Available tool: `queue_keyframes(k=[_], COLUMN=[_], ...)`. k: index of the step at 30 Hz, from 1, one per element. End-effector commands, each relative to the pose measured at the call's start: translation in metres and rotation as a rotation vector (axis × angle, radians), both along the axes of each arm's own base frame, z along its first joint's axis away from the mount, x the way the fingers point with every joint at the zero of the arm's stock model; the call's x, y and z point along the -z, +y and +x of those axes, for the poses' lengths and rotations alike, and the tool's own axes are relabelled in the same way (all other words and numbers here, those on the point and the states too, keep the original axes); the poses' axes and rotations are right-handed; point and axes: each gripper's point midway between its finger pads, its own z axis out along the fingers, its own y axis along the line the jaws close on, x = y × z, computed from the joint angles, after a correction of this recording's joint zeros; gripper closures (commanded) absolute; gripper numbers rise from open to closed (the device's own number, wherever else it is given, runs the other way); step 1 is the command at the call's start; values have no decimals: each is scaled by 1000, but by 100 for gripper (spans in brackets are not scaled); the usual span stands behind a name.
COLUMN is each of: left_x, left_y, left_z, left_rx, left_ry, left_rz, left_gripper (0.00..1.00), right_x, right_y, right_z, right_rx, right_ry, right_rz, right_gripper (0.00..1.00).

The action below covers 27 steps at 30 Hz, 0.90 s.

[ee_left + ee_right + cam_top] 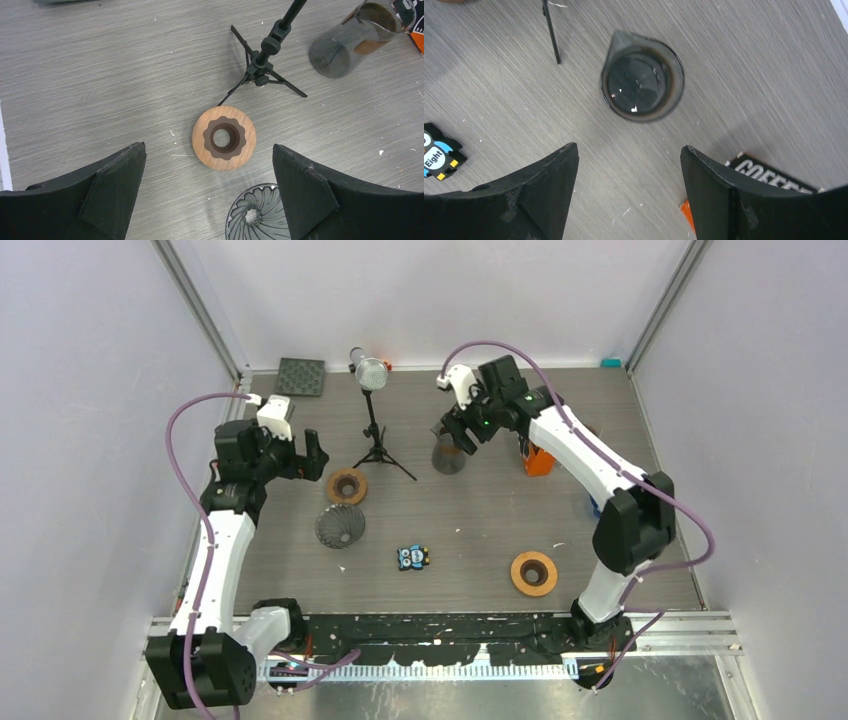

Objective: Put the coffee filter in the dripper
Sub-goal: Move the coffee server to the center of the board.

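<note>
The dripper (pixel 340 526) is a ribbed, clear dark-glass cone lying on the table at the left; its rim (pixel 257 215) shows at the bottom edge of the left wrist view. My left gripper (pixel 313 455) hovers open over the table (pixel 208 150), just behind a wooden ring (pixel 224 138) and the dripper, holding nothing. My right gripper (pixel 462 435) is open and empty (pixel 629 147), above a smoky glass carafe (pixel 642 82). The coffee filter is out of view.
A microphone on a black tripod (pixel 375 430) stands between the arms. An orange coffee box (pixel 538 460) sits right of the carafe (pixel 449 453). A second wooden ring (pixel 534 573), a penguin toy (pixel 413 557) and a black square mat (pixel 301 377) lie around.
</note>
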Motion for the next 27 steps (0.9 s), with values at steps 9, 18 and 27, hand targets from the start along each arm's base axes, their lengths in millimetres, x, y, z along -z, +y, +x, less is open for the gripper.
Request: queue_keyframes(k=[9, 18, 27], left_x=[-7, -5, -4], left_y=[1, 2, 0], left_z=[5, 6, 6], left_rx=[11, 8, 18], left_ry=[-11, -2, -5], left_rz=[-15, -18, -31], left_gripper=[0, 0, 0], right_x=[15, 38, 55], right_y=[44, 47, 46], right_z=[17, 25, 18], right_rx=[-186, -224, -252], right_ry=[41, 87, 121], right_rz=[-74, -138, -188], right_gripper=[33, 45, 58])
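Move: The coffee server stands just past the right fingers, about 5 cm ahead, 3 cm to the left and with its middle some 13 cm below them. The orange coffee bag is roughly 17 cm to the right of the server, about level with it. The tripod stands some 13 cm to the server's left and 1 cm farther out. From the left hand, the server lies around 23 cm to the right, 11 cm ahead and 17 cm lower. The coffee server's open top is what the right hand comes down on, sinking about 7 cm and shifting some 4 cm left, most of that sideways travel early on. The wrist turns a little counter-clockwise and the fingers tip steeper, narrowing from wide to about half open, to bring one fingertip outside the near rim and the other over the opening. ##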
